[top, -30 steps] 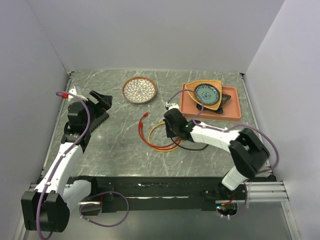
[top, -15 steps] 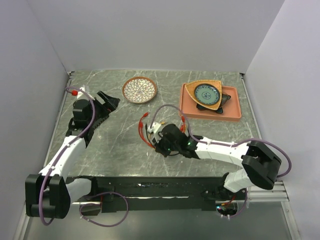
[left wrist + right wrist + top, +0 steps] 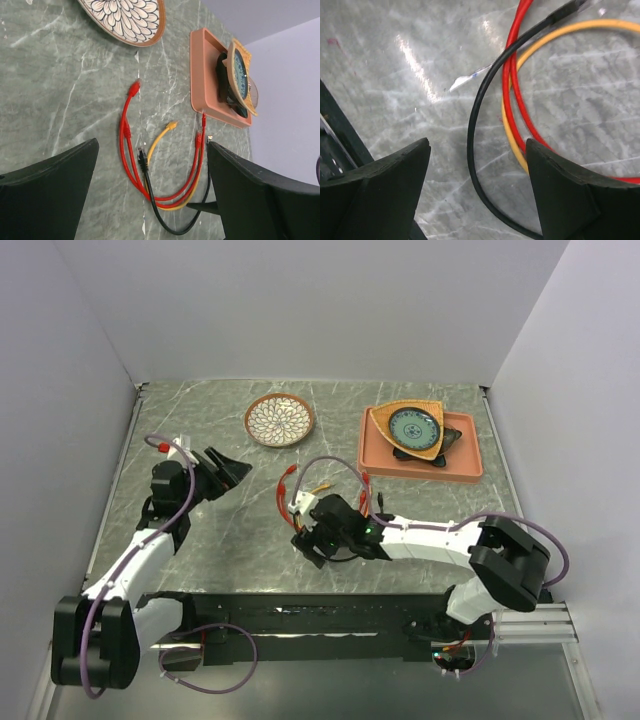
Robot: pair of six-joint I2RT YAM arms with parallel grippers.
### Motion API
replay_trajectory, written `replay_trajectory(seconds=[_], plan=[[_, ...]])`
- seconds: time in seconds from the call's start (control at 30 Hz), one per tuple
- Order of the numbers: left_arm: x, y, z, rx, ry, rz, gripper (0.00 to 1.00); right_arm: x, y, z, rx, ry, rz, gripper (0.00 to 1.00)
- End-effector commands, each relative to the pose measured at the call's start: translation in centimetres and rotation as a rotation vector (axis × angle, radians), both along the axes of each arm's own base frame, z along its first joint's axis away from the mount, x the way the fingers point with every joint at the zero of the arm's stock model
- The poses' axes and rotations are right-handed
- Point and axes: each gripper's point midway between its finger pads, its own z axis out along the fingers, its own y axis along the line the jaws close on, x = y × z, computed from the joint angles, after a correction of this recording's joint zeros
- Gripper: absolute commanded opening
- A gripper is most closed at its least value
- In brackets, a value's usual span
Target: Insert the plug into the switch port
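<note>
Red, yellow and black cables [image 3: 335, 532] lie looped in the middle of the table. In the left wrist view I see a black plug [image 3: 142, 159], a yellow plug [image 3: 171, 125] and a red plug [image 3: 134, 89] on their loose ends. My right gripper [image 3: 308, 538] hangs open low over the loops, its fingers [image 3: 390, 175] on either side of the black cable [image 3: 472, 150] without touching it. My left gripper [image 3: 225, 472] is open and empty to the left, facing the cables. I cannot make out the switch; a black item [image 3: 442, 454] lies partly under a dish in the tray.
A flower-patterned plate [image 3: 280, 420] sits at the back centre. An orange tray [image 3: 470, 462] at the back right holds a triangular dish [image 3: 412, 427]. A dark rail [image 3: 300, 612] runs along the near edge of the table, close to my right gripper.
My right gripper has moved left and nearer, from the back of the cable loops to their near left side, and has opened. My left gripper has swung slightly right toward the cables.
</note>
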Motion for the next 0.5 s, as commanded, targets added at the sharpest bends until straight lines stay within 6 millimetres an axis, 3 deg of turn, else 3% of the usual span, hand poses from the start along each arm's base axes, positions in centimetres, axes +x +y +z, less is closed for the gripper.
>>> replay_trajectory(seconds=[0.0,0.17,0.33,0.4,0.47], plan=[[-0.2,0.1,2.4,-0.017,-0.081,0.01,0.96,3.1,3.2,2.5,0.057,-0.037,-0.103,0.83],[-0.1,0.1,2.0,-0.006,-0.061,0.007,0.96,4.1,4.9,2.2,0.077,-0.014,-0.144,0.76],[-0.1,0.2,1.6,-0.001,-0.049,0.016,0.96,4.7,4.9,1.3,0.045,0.001,-0.192,0.7],[-0.1,0.3,1.5,0.0,-0.045,0.02,0.96,4.9,4.6,0.6,0.017,0.005,-0.219,0.55],[0.0,0.4,1.4,0.004,-0.044,0.028,0.96,5.0,4.6,0.0,-0.001,0.014,-0.221,0.53]])
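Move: The black plug lies on the table about 12 cm ahead of my right hand, 4 cm to its left and some 5 cm below. The yellow plug is roughly 16 cm ahead and 4 cm right of that hand; the far red plug is 19 cm ahead and 5 cm left. From my left hand, the black plug is about 11 cm to the right, 2 cm ahead and well below, roughly 14 cm. I swing my empty right hand forward and left in equal parts, some 5 cm in all, over the black cable towards its plug, rising slightly at first. Then I ease down about 2 cm while turning the hand some 10 degrees clockwise, and draw the wide-open fingers partly together on either side of the cable, still above it. ##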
